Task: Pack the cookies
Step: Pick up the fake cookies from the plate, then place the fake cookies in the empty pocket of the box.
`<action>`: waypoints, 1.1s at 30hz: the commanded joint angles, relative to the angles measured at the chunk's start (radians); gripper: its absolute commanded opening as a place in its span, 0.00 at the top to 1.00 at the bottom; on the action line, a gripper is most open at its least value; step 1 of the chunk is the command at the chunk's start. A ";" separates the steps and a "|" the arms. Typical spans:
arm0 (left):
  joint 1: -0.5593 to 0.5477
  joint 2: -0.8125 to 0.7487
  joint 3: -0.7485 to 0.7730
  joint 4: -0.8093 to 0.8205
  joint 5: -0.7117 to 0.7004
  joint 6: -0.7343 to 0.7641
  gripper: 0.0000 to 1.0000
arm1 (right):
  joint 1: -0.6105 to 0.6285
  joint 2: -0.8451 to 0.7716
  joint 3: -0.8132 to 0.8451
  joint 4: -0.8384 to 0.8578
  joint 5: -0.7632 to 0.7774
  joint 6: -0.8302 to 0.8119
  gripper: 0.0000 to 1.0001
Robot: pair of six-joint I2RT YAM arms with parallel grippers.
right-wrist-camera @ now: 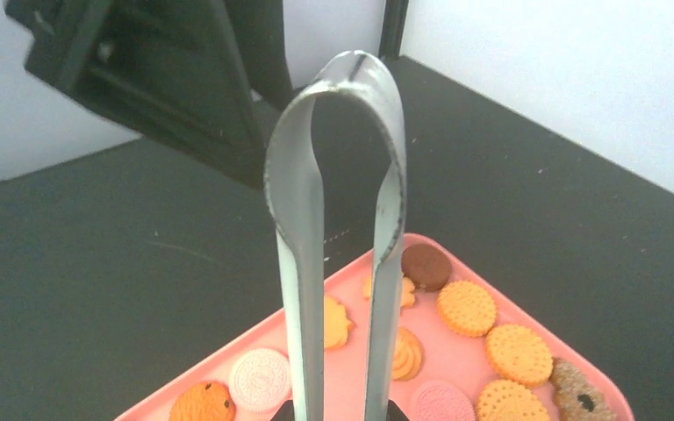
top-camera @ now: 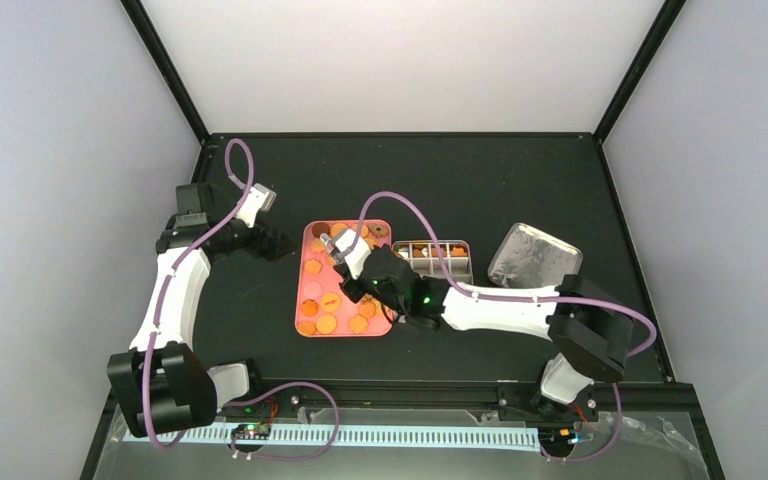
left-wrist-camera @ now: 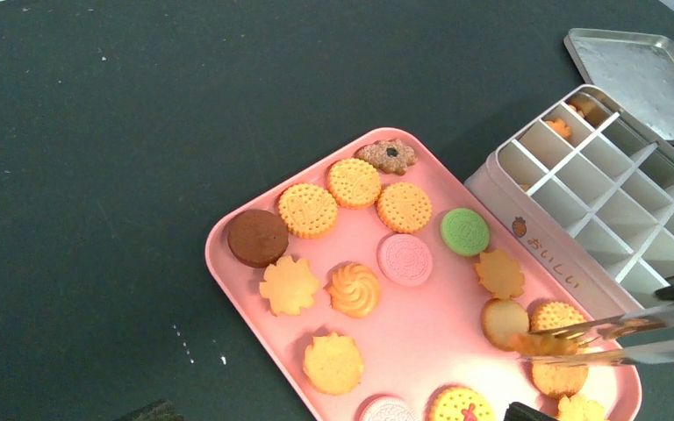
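Observation:
Several cookies (left-wrist-camera: 352, 182), mostly orange with pink, green and brown ones, lie on a pink tray (left-wrist-camera: 421, 324). My right gripper (right-wrist-camera: 340, 412) is shut on metal tongs (right-wrist-camera: 386, 219), whose bend rises close to the camera. In the left wrist view the tongs (left-wrist-camera: 632, 326) reach in from the right, and their tips pinch one orange cookie (left-wrist-camera: 540, 345) just above the tray's near right end. From above, the right gripper (top-camera: 352, 262) is over the tray's upper middle. My left gripper (top-camera: 278, 243) hovers open off the tray's left edge (top-camera: 298, 280), holding nothing.
A white divided tin (left-wrist-camera: 535, 219) stands right of the tray, with a cookie (left-wrist-camera: 560, 128) or two in its far cells. Its metal lid (left-wrist-camera: 641, 79) lies beyond it. In the top view the tin (top-camera: 433, 262) and lid (top-camera: 532, 255) sit right of the right gripper.

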 commanded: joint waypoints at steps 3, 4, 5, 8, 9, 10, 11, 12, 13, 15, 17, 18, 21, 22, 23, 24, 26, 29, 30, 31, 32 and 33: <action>0.010 -0.011 0.050 -0.016 0.008 0.022 0.02 | -0.017 -0.143 0.013 0.035 0.057 0.000 0.99; 0.010 -0.010 0.051 -0.015 0.008 0.022 0.02 | -0.025 -0.167 0.003 0.037 0.057 0.003 0.99; 0.010 -0.011 0.053 -0.014 0.009 0.022 0.02 | -0.035 -0.190 -0.008 0.038 0.057 0.007 0.99; 0.010 -0.011 0.054 -0.014 0.014 0.021 0.02 | -0.086 -0.260 -0.057 0.045 0.047 0.025 0.99; 0.010 -0.010 0.053 -0.014 0.015 0.021 0.02 | -0.108 -0.281 -0.081 0.044 0.045 0.034 0.99; 0.010 -0.011 0.053 -0.014 0.017 0.019 0.02 | -0.127 -0.299 -0.098 0.044 0.043 0.040 0.99; 0.010 -0.011 0.053 -0.014 0.018 0.019 0.02 | -0.145 -0.319 -0.116 0.043 0.040 0.045 0.99; 0.010 -0.010 0.053 -0.013 0.019 0.021 0.02 | -0.164 -0.336 -0.133 0.040 0.032 0.050 0.99; 0.010 -0.009 0.053 -0.013 0.018 0.020 0.02 | -0.180 -0.350 -0.148 0.037 0.024 0.054 0.99; 0.011 -0.008 0.053 -0.013 0.020 0.020 0.02 | -0.211 -0.374 -0.178 0.032 0.005 0.062 0.99; 0.011 -0.008 0.053 -0.012 0.020 0.019 0.02 | -0.237 -0.393 -0.205 0.030 -0.012 0.069 0.98; 0.010 -0.008 0.053 -0.011 0.021 0.018 0.02 | -0.246 -0.400 -0.217 0.032 -0.018 0.074 0.97; 0.010 -0.008 0.053 -0.013 0.029 0.021 0.02 | -0.273 -0.407 -0.242 0.037 -0.035 0.087 0.95; 0.010 -0.007 0.052 -0.012 0.033 0.021 0.02 | -0.276 -0.406 -0.245 0.039 -0.036 0.090 0.95; 0.010 -0.008 0.051 -0.011 0.034 0.022 0.02 | -0.278 -0.403 -0.247 0.041 -0.037 0.092 0.94; 0.010 -0.008 0.052 -0.011 0.033 0.022 0.02 | -0.281 -0.400 -0.248 0.045 -0.040 0.094 0.94; 0.011 -0.008 0.053 -0.011 0.032 0.021 0.02 | -0.284 -0.395 -0.246 0.051 -0.045 0.095 0.93; 0.010 -0.008 0.053 -0.011 0.031 0.023 0.02 | -0.286 -0.382 -0.238 0.059 -0.053 0.093 0.93; 0.010 -0.008 0.053 -0.011 0.032 0.023 0.02 | -0.286 -0.377 -0.234 0.063 -0.054 0.090 0.93; 0.011 -0.008 0.053 -0.010 0.031 0.023 0.02 | -0.286 -0.371 -0.229 0.064 -0.055 0.087 0.92; 0.011 -0.008 0.053 -0.011 0.031 0.022 0.02 | -0.286 -0.365 -0.225 0.066 -0.053 0.084 0.93; 0.011 -0.008 0.053 -0.011 0.030 0.023 0.02 | -0.286 -0.359 -0.220 0.066 -0.053 0.083 0.93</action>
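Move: About 18 cm to the right hand's right, roughly 1 cm ahead and 14 cm down, lies the middle of the divided cookie box. The orange cookie already pinched in this hand's tongs is low over the plate, some 4 cm back, 3 cm right and 16 cm down. The plate's middle is about 1 cm ahead with no sideways offset, 17 cm down; the green cookie is 5 cm ahead and 7 cm right. From the left hand the box is around 30 cm right and 6 cm back. Lifting the tongs and their pinched orange cookie away from the plate, the right hand swings about 14 cm right and 5 cm forward to the cookie box. It arcs up some 9 cm, then sinks half of that and stops, turning about 15 degrees clockwise on the way. The fingers keep the tongs squeezed. ##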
